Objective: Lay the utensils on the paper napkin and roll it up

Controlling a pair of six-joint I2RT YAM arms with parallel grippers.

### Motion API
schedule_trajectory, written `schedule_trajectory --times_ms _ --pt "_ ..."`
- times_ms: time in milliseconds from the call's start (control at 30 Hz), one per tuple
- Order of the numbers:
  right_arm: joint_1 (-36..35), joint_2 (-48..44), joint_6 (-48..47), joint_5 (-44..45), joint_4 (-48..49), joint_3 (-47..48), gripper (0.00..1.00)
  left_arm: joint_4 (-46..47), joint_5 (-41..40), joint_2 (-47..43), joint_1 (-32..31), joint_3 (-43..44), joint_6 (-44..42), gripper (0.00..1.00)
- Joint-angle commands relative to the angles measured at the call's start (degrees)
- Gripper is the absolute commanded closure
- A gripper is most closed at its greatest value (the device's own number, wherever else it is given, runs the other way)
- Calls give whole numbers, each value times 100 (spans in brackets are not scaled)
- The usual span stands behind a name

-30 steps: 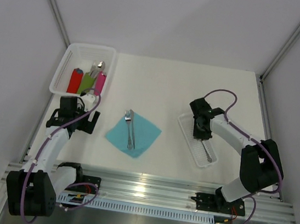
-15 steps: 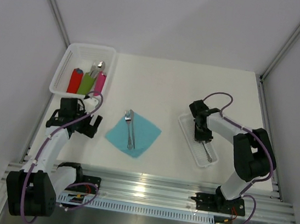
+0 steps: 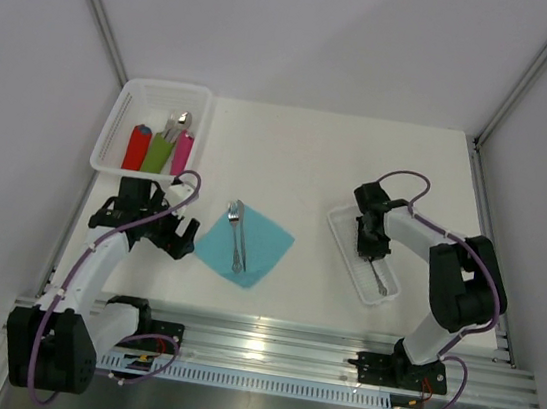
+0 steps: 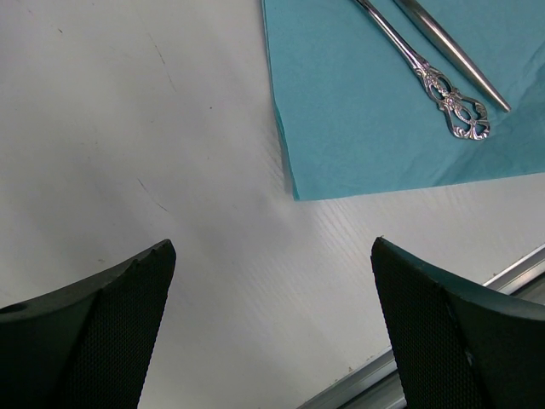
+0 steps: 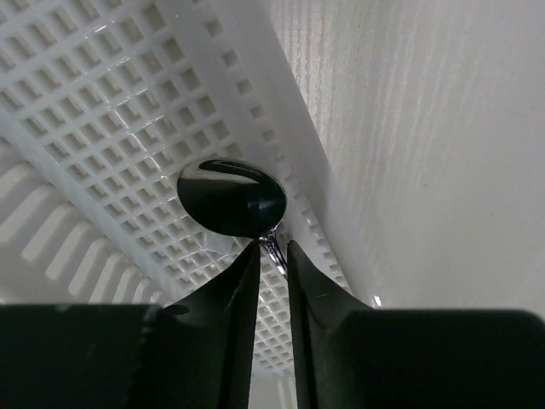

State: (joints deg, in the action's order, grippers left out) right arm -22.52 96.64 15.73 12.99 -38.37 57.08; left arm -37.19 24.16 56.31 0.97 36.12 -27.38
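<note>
The teal paper napkin (image 3: 260, 246) lies flat in the middle, and its near corner shows in the left wrist view (image 4: 366, 111). Two silver utensils rest on it: a fork (image 3: 237, 235) with an ornate handle (image 4: 451, 106), and a plain handle (image 4: 451, 51) beside it. My left gripper (image 3: 180, 243) (image 4: 272, 247) hovers wide open over bare table just left of the napkin's corner. My right gripper (image 3: 370, 246) (image 5: 272, 247) is down in the white tray (image 3: 337, 223), its fingers closing on the neck of a spoon (image 5: 232, 198) that lies on the tray's grid.
A white basket (image 3: 156, 98) at the back left holds red, green and pink rolled napkins with cutlery tips poking out. The metal rail of the table's near edge (image 4: 511, 273) runs close to my left gripper.
My left gripper has swung nearer and rightward, up to the napkin's left corner. My right gripper has shifted slightly along the tray and its fingers have narrowed on the spoon's neck.
</note>
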Motion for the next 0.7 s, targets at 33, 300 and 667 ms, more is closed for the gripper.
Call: schedule_trajectory --times_ms 33,300,667 --pt "29 13 -17 -824 198 -224 81 63 -43 -15 -36 159 39 1" --pt "29 -224 -148 -684 111 -92 95 124 -245 -42 -45 141 57 0" --pt "-445 -1023 52 852 -460 1225 100 168 -404 11 -44 185 83 1"
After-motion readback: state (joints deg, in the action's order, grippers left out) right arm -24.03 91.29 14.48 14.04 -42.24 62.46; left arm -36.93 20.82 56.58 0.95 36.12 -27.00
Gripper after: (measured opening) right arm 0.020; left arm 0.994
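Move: The right hand is already down inside the white tray, its nearly shut fingers straddling the spoon's neck. The spoon's middle lies about 4 cm back and 2 cm to the right, about 1 cm lower; the tray's middle is roughly 1 cm back and 1 cm left. The napkin is some 35 cm left and 2 cm back, with the knife about 36 cm left, level with the hand. From the left hand the spoon is roughly 52 cm right, 1 cm back and 7 cm down. Down in the tray, the right hand eases about 1 cm to the left while its fingers close fully and pinch the spoon at the neck, just behind the bowl. Then, still pointing mostly down, it lifts the spoon about 5 cm, gathering speed late and carrying some 2 cm forward, with the fingertips tilting slightly forward. ##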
